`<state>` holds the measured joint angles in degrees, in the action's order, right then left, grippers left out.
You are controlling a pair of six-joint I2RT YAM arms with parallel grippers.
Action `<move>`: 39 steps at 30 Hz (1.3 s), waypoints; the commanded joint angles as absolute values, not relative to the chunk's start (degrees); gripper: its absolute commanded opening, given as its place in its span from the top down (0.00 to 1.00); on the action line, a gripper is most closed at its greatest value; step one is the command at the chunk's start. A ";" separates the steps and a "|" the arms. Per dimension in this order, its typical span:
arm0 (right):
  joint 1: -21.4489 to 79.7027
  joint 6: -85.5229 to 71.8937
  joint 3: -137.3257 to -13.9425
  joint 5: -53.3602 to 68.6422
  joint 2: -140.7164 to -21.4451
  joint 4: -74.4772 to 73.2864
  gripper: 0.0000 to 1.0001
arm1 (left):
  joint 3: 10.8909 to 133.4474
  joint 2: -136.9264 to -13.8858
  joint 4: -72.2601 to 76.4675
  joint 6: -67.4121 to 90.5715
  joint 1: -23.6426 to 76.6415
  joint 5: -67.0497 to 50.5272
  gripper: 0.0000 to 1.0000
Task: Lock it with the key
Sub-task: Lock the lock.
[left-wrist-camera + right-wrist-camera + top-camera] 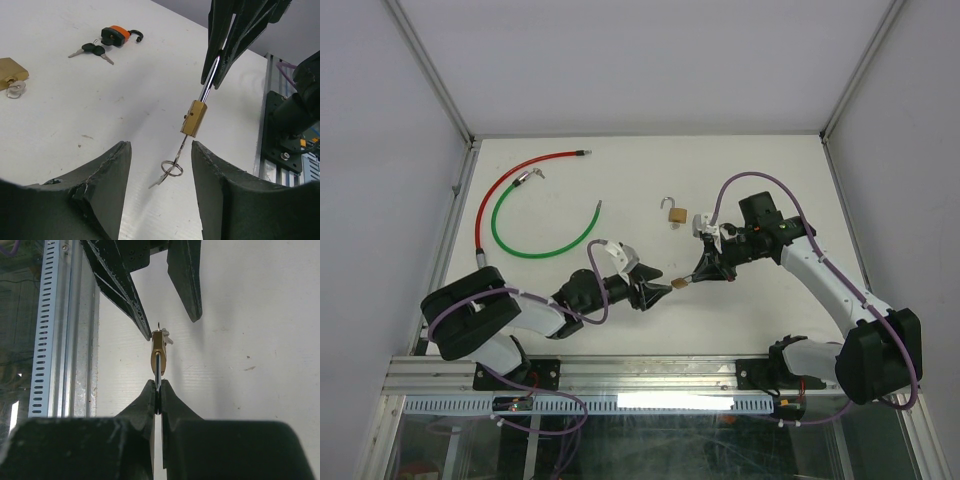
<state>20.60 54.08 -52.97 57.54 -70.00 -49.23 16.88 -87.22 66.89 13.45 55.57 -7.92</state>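
Note:
A small brass padlock (194, 118) hangs in the air by its steel shackle (210, 82), and my right gripper (158, 390) is shut on that shackle. The key (182, 148) sticks out of the padlock's underside with a key ring (172, 168) on it. My left gripper (160, 155) is open, its two fingers on either side of the key and ring, touching neither. From above, the padlock (678, 284) sits between the left gripper (660, 282) and the right gripper (698, 277) near the table's front middle.
A second brass padlock (674, 213) with its shackle up lies on the table behind. An orange lock (116, 36) with black-headed keys (92, 50) lies farther off. A red cable (515, 175) and a green cable (580, 238) curve at the back left. An aluminium rail (65, 330) runs along the near edge.

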 commanded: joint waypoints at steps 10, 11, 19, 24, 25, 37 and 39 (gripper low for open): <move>20.31 54.60 -53.32 60.38 -68.22 -48.52 1.00 | 18.98 -88.84 69.52 11.79 56.28 -12.49 0.71; 20.30 54.58 -53.35 60.42 -68.28 -48.52 1.00 | 19.12 -88.98 69.44 11.61 56.28 -12.75 0.74; 20.30 54.75 -53.25 60.71 -68.46 -48.72 1.00 | 21.13 -90.42 67.91 9.65 56.32 -16.22 0.75; 20.32 54.97 -53.30 60.61 -68.59 -48.86 1.00 | 21.30 -90.55 67.81 7.86 56.25 -17.77 1.00; 20.31 55.04 -53.32 60.55 -68.63 -48.95 1.00 | 20.88 -90.28 67.73 7.23 56.26 -18.02 1.00; 20.18 55.89 -54.18 60.65 -68.38 -50.46 1.00 | 13.26 -85.57 62.83 -3.18 53.69 -17.08 1.00; 19.98 55.90 -54.21 60.64 -68.40 -50.53 1.00 | 13.02 -84.91 61.83 -3.66 53.53 -16.89 1.00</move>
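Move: The key points out of the small brass padlock towards the left fingers, about 2 cm to the left hand's right, 2 cm back and 1 cm lower. The padlock body is roughly 5 cm to that hand's right and 1 cm back, with the right fingertips, shut on the shackle, about 8 cm right and 2 cm ahead. A larger brass padlock lies some 17 cm ahead, 5 cm right and 10 cm below. From the right hand, the small padlock is about 4 cm left, 2 cm back and 2 cm lower. Easing back and to its right, some 2 cm each way, while yawing about 10 degrees clockwise, the half-open left hand closes on the key beside the padlock body and pinches it. It then rolls about its pointing axis by some 10 degrees and draws about 1.5 cm back to the left, rising slightly. The right hand keeps its grip on the shackle and is tugged about 1 cm back and slightly left. ##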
